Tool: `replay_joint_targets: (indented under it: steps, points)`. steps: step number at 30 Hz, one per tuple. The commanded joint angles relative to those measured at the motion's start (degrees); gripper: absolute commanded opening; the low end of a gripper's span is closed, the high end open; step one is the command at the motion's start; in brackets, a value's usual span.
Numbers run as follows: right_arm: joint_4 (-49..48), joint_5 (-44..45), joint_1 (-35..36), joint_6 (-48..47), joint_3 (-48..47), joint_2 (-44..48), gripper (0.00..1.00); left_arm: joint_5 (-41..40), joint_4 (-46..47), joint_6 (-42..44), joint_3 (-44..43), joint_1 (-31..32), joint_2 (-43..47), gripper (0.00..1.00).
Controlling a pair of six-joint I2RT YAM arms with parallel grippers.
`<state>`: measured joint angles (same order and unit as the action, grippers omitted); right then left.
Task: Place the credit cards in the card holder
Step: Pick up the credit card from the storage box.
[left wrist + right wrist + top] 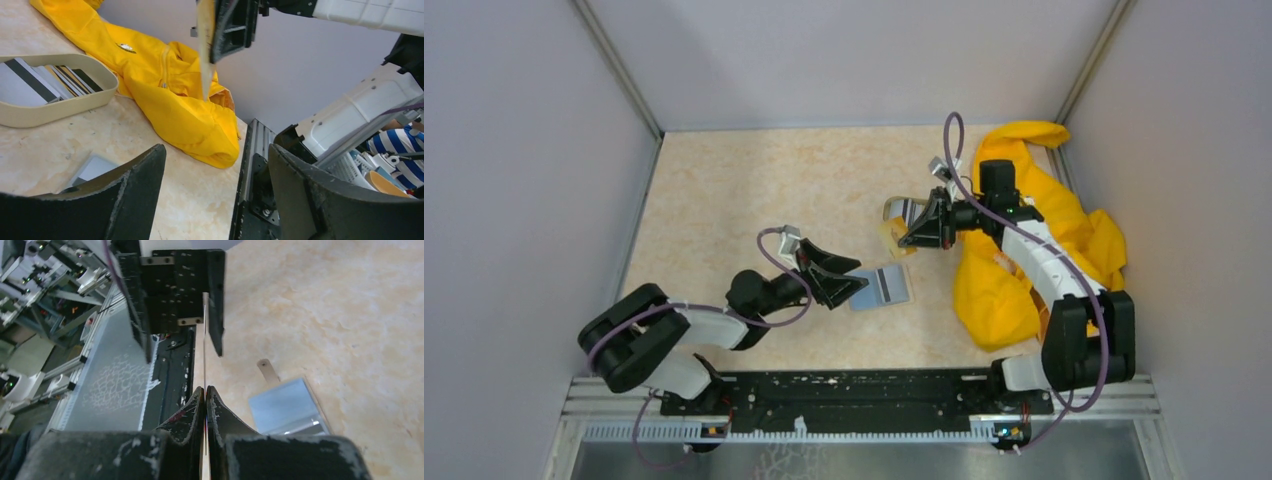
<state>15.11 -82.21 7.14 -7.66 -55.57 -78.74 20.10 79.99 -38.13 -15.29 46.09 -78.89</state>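
Observation:
The card holder (882,287) lies open on the table with its light blue inside facing up; it also shows in the right wrist view (287,407). My left gripper (854,278) is open just left of it, high over the table, with nothing between its fingers (216,150). My right gripper (908,238) is shut on one pale credit card (205,340), seen edge-on and held above the table behind the card holder. More credit cards (45,80) lie in the beige oval dish (95,97).
A big yellow cloth (1024,240) is heaped at the right under my right arm. The dish (890,209) sits behind the right gripper. Grey walls close in the left, back and right. The black base rail (854,395) runs along the near edge.

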Motion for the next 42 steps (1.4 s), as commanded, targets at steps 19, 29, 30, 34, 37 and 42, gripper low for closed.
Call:
replay_joint_targets:
  steps: [19, 29, 30, 34, 37, 42]
  points:
    - [0.69, -7.18, 5.54, -12.88, 1.26, 2.27, 0.0, 0.68, 15.19, -1.27, -14.66, 3.86, -16.89, 0.44]
    - [12.9, 2.41, 6.0, -21.68, -2.96, 3.36, 0.57, 2.5, 4.28, 5.72, -12.51, 3.84, -11.88, 0.0]
    - [18.3, 4.22, 6.02, -27.43, -4.8, 3.32, 0.64, 3.16, 1.09, 7.45, -11.96, 3.84, -10.3, 0.0]
    - [29.69, 8.51, 6.07, -40.06, -7.82, 3.25, 0.77, 7.0, -17.95, 15.08, -12.25, 3.84, -3.88, 0.0]
    - [31.19, 6.51, 6.24, -44.24, -6.11, 3.33, 0.8, 8.5, -30.59, 18.94, -14.26, 3.84, -0.87, 0.0]
    - [31.03, 5.75, 9.01, -45.14, -4.73, 2.98, 0.75, 10.52, -42.27, 22.83, -17.91, 3.84, -0.05, 0.0]
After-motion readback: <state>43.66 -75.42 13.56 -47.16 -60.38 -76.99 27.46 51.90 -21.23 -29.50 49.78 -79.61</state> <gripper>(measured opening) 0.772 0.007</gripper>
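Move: The gold card, already pinched in the right fingers with its middle about 2 cm left of that hand point, lies some 8 cm right, 6 cm ahead and 1 cm above the left hand. Those open left fingers wait about 10 cm left and 6 cm back of the right hand. From the left hand the card holder lies about 7 cm ahead, 7 cm right and 18 cm below, the storage box some 24 cm ahead and 17 cm right. The gold card changes hands in mid-air: the right hand eases it back about 3 cm and slightly left while the left hand reaches some 6 cm right and closes its fingers on the free end. The right fingers then open wide, that hand sinking about 2 cm; the left, keeping its pinch, backs off slightly, then drops about 3 cm, fingertips tilting down nearly 20 degrees. ##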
